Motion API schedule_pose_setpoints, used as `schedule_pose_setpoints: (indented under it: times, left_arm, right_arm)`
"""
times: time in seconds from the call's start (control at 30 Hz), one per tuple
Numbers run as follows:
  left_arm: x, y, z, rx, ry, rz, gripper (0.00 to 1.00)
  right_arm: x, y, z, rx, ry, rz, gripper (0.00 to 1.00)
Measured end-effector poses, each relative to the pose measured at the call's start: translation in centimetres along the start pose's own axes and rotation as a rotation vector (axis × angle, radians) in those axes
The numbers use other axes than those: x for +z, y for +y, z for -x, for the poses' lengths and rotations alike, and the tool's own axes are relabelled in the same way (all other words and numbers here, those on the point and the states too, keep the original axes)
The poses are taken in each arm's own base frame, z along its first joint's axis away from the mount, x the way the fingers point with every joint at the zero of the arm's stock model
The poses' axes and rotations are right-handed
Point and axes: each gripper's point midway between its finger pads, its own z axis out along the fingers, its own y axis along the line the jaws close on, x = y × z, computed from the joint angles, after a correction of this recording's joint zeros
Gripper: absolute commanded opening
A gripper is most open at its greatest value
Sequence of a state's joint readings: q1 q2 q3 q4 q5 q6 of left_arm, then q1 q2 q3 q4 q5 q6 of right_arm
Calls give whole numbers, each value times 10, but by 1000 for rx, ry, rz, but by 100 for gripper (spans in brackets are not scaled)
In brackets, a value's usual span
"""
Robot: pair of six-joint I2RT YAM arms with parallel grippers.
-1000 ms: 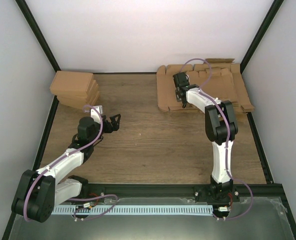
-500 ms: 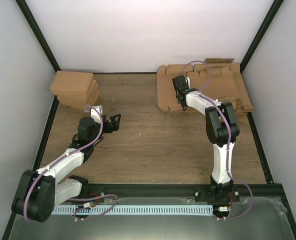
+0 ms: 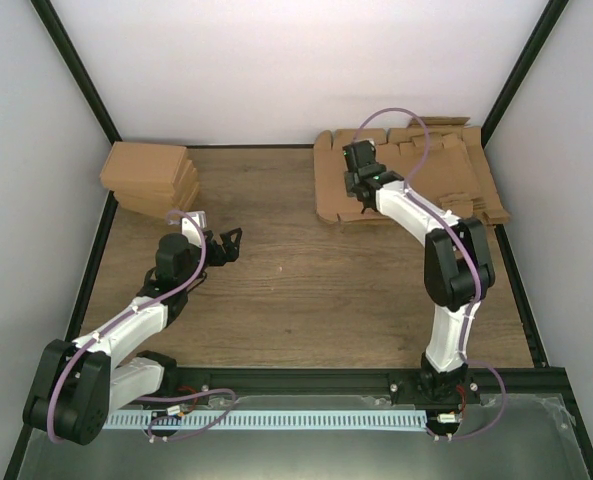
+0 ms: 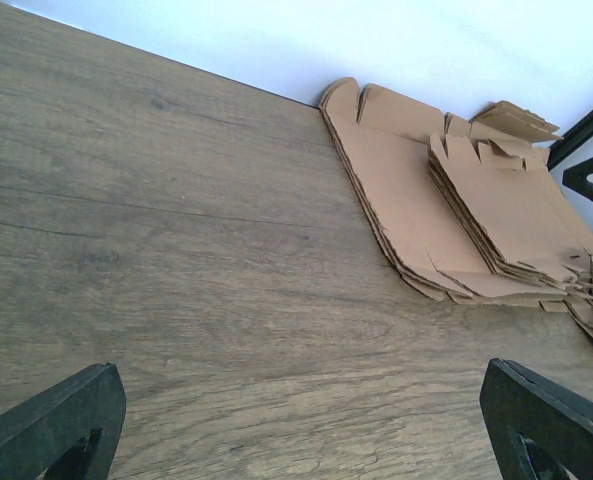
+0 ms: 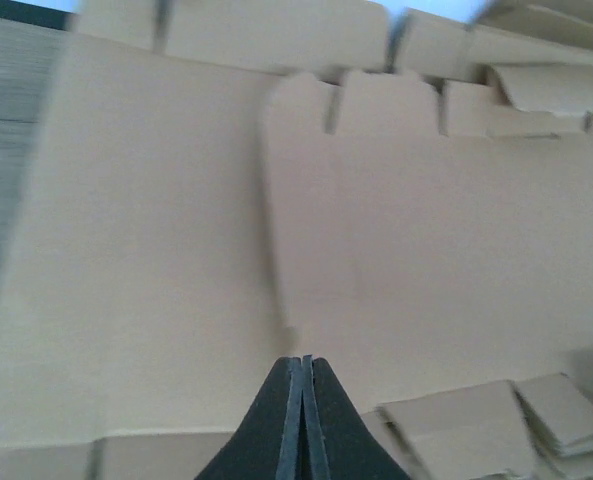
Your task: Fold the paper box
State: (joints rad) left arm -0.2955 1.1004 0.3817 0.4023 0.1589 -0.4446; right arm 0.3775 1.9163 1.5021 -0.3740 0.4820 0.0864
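The paper box shows in the right wrist view as a flat light-brown cardboard piece with small tabs along its far edge. It lies on top of the pile of flat sheets at the back right. My right gripper is over it, jaws pressed together, with its tips at the piece's left edge. The view is blurred, and no cardboard shows between the pads. From above, the right gripper hangs over the pile's left part. My left gripper stands wide open over bare table, far from the pile, its fingers at the frame's corners.
A stack of folded brown boxes sits at the back left corner. The pile of flat sheets fans out towards the right wall. Black frame posts and white walls close in the wooden table.
The right gripper has shut over the pile. Its wrist has moved slightly towards the back wall and its elbow has swung right. The left arm has not moved.
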Motion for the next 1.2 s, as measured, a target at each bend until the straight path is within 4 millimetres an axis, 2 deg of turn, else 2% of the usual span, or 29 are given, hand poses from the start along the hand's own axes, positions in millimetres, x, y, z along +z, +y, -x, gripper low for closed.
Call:
schedule_pose_setpoints:
  times: [0.07,0.13,0.23,0.33,0.37,0.5,0.7,0.8,1.03,1.2]
  left_arm:
    - [0,0,0,0,0,0,100]
    - [0,0,0,0,0,0,100]
    - [0,0,0,0,0,0,100]
    - [0,0,0,0,0,0,100]
    - [0,0,0,0,0,0,100]
    - [0,0,1,0,-2,-1,100]
    - [0,0,1,0,-2,-1,100]
    - [0,0,1,0,-2,-1,100]
    - [0,-1,1,1,-2,-2,100]
    - [0,-1,0,1,-1,-5,100]
  right_arm:
    - [-13,20,5,-18,-20,54,5]
    - [-27,40,9,-37,-42,112,20]
    - [-44,62,14,-59,-67,180,49]
    - [-45,63,14,-75,-68,183,77]
    - [-43,62,13,-70,-63,177,84]
    - [-25,58,1,-85,-29,134,98]
    - [15,63,-36,-122,77,106,100]
    - [29,63,-47,-133,118,101,100]
    - [56,53,-44,-88,170,87,99]
    - [66,41,-51,-82,200,42,96]
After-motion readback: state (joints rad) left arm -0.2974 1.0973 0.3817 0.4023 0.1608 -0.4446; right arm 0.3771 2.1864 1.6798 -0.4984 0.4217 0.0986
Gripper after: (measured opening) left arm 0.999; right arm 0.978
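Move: Nearly straight below the shut right fingers lies the near part of the smaller upper cardboard stack's left edge, about 3 cm ahead, with no sideways offset, and 12 cm down. The middle of that stack is some 8 cm ahead and 16 cm to the right. The wide bottom sheets' left edge, at its middle, is about 7 cm ahead and 10 cm left. From the idle left hand, the upper edge is roughly 20 cm ahead, 31 cm right. Swinging left about 7 cm with a slight rise and a small pull back, the right hand turns counter-clockwise some 10 degrees and begins opening from shut. It then reverses, coming down about 11 cm while drifting back right and forward towards the upper stack's left edge, fingers tipping down and spreading wide to straddle that edge; contact can't be made out. ##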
